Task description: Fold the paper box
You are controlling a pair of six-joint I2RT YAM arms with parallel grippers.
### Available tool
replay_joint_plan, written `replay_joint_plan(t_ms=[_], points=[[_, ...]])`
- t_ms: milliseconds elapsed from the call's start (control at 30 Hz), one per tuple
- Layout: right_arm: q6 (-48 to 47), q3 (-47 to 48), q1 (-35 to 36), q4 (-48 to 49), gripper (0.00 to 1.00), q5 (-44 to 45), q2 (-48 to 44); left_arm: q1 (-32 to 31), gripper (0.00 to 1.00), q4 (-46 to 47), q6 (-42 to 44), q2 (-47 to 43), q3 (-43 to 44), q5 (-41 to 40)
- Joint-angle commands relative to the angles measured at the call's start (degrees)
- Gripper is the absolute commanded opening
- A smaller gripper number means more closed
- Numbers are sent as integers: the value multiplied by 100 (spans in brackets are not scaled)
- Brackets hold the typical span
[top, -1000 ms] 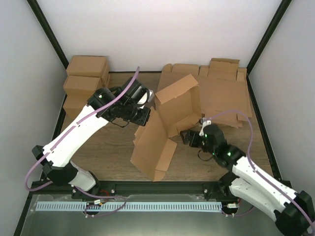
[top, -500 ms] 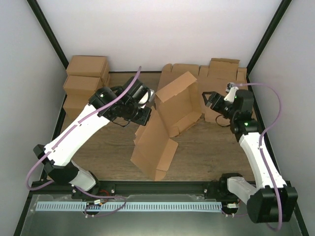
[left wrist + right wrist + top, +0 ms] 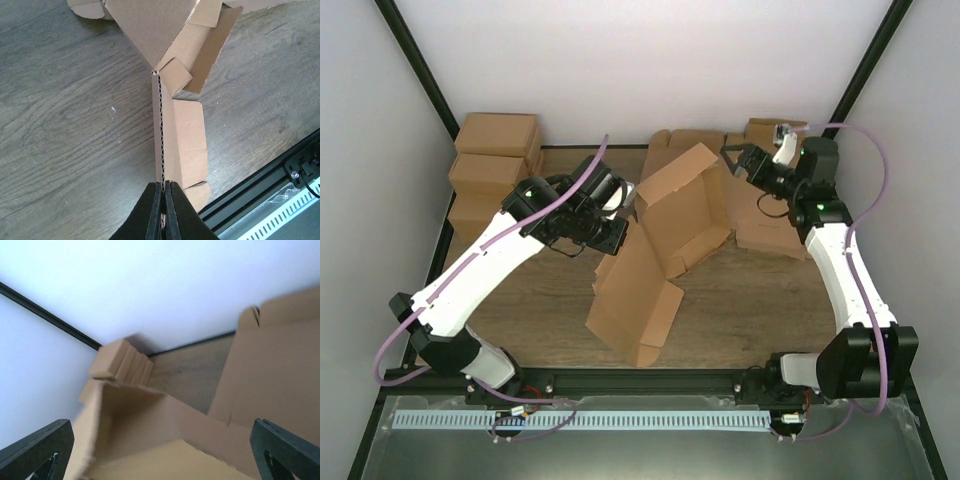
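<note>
The paper box (image 3: 665, 235) stands half-raised at mid-table, a large brown die-cut piece with one long panel sloping toward the front. My left gripper (image 3: 618, 228) is shut on that panel's upper edge. In the left wrist view the fingers (image 3: 156, 210) clamp the corrugated edge of the box (image 3: 182, 135), which runs straight away from them. My right gripper (image 3: 734, 160) hovers open by the box's back-right corner. In the right wrist view the gripper (image 3: 160, 430) has its jaws spread wide, and the box's raised wall (image 3: 165, 425) fills the space below, blurred.
Folded brown boxes (image 3: 495, 160) are stacked at the back left and show in the right wrist view too (image 3: 122, 362). A sheaf of flat blanks (image 3: 780, 205) lies at the back right under the right arm. A black rail (image 3: 640, 380) borders the front edge.
The right arm has swung from the table in front of the box up to its back-right corner, and its jaws have opened wider. The left gripper and the box have stayed put.
</note>
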Motion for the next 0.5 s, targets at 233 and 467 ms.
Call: replay_joint_plan(t_ms=[233,467], points=[[-987,1865,367,-1047,100,338,692,-22,4,-72,84,201,-22,123],[-1421,2052,714,-1366,100,433,954,-22,4,-54,75,232,-20,141]])
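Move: The right hand, empty and wide open, has the box's raised far flap about 9 cm to its left, level with it front to back and roughly 8 cm lower. The open box body lies some 8 cm left, 10 cm back and 17 cm below; the flat blanks are about 8 cm ahead, 33 cm beneath. From the left hand, that flap is some 16 cm ahead, 13 cm to the right and 5 cm lower. The left fingers keep their pinch on the cardboard panel's edge and hold it in place. Meanwhile the right hand, fingers staying wide open, swings up about 7 cm, then sinks back some 3 cm while sweeping around 3 cm left and slightly forward over the corner of the box's raised flap, rolling its left side down roughly 10 degrees. ##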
